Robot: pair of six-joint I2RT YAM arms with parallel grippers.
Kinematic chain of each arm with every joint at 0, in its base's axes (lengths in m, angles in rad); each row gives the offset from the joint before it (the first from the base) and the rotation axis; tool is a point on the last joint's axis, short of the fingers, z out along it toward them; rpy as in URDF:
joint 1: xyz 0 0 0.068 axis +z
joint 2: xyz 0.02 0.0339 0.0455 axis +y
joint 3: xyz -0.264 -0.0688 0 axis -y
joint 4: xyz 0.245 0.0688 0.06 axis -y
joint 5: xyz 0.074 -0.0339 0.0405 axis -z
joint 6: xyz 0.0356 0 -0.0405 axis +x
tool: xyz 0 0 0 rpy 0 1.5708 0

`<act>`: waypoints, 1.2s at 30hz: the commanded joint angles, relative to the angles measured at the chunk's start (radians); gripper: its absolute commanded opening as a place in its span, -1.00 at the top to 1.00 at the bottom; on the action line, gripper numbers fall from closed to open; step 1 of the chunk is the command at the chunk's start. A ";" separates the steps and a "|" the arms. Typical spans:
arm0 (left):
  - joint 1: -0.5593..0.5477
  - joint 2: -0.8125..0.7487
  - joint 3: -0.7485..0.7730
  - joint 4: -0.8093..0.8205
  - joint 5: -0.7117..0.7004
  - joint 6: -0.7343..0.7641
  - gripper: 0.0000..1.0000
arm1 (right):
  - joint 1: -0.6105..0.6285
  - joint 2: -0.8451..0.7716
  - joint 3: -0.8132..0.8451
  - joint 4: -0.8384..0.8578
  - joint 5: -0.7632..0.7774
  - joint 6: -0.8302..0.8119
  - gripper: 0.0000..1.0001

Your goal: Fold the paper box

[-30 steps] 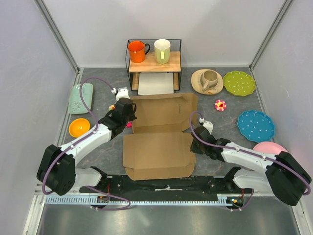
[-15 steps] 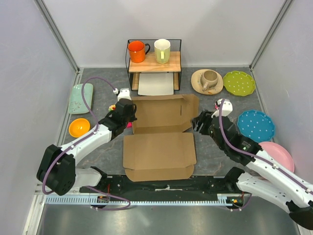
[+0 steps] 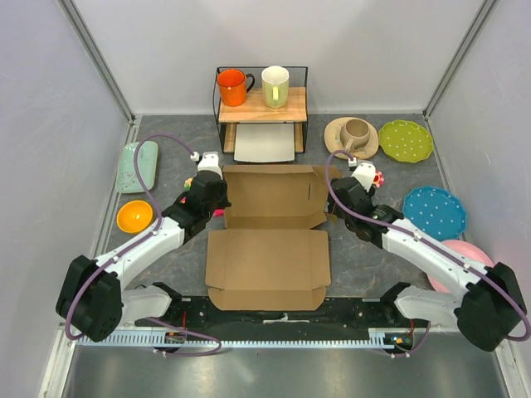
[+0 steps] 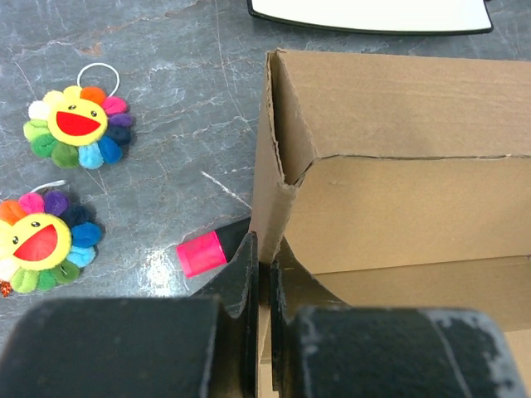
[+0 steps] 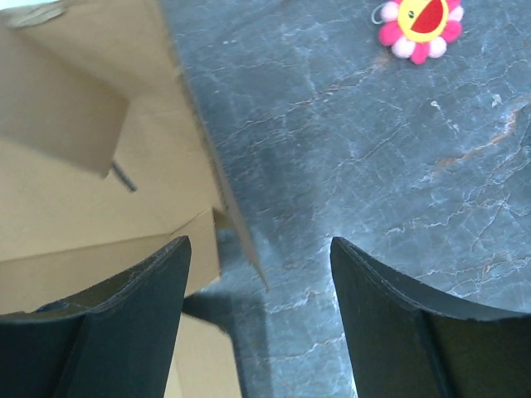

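The paper box (image 3: pixel 270 224) is brown cardboard in the middle of the table. Its far half has walls partly raised and its near panel (image 3: pixel 267 261) lies flat. My left gripper (image 3: pixel 219 204) is shut on the box's left side wall (image 4: pixel 278 149); in the left wrist view both fingers (image 4: pixel 242 269) pinch the wall's cardboard edge. My right gripper (image 3: pixel 340 192) stands open at the box's right side. In the right wrist view the right side flap (image 5: pixel 228 207) juts between its wide-apart fingers (image 5: pixel 149 282), touching neither, with my right gripper (image 5: pixel 259 242) over grey table.
A wire rack (image 3: pixel 261 104) holds an orange mug and a cream mug, with a white tray (image 3: pixel 264 143) under it. Plates (image 3: pixel 433 211) and a cup line the right side. A teal dish, an orange bowl (image 3: pixel 134 215) and flower toys (image 4: pixel 76 126) lie left.
My right gripper opened and swung from the box's near right edge up to its far right side flap. The box's near panel shifted slightly. My left gripper kept its grip.
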State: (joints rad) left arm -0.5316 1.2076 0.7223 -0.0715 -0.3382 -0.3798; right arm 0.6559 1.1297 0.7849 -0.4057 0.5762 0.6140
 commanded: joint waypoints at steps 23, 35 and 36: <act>-0.004 0.016 0.023 0.019 -0.019 -0.031 0.96 | -0.122 -0.022 0.000 0.235 -0.387 -0.039 0.94; -0.008 0.040 0.029 0.018 -0.002 -0.056 0.96 | -0.110 0.008 0.039 0.272 -0.533 0.027 1.00; -0.008 0.040 0.032 0.016 -0.002 -0.057 0.97 | -0.108 0.008 0.037 0.271 -0.532 0.020 1.00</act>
State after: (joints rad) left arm -0.5327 1.2373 0.7147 -0.0742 -0.3569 -0.3958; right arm 0.5377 1.1324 0.7727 -0.2176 0.1043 0.6003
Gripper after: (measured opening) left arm 0.051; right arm 0.012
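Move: Some 3 cm to the left of the open right hand, 4 cm ahead and 5 cm below, is the middle of the box's flared right side flap. The upright box panel it joins lies about 16 cm left and 5 cm ahead, the flat lid panel roughly 18 cm left, 12 cm back and 13 cm down. A flower toy lies about 10 cm right, 11 cm ahead. From the left hand, the right flap is some 24 cm right, 2 cm ahead. Reaching forward about 3.5 cm and dipping slightly, the right hand brings its open fingers around the flared right side flap, then reverses left and somewhat back while shutting them to pinch its edge. It rises about 3 cm and carries on left, rolling its left side up and turning counter-clockwise. The left hand keeps its pinch on the left side flap, nearly still. ##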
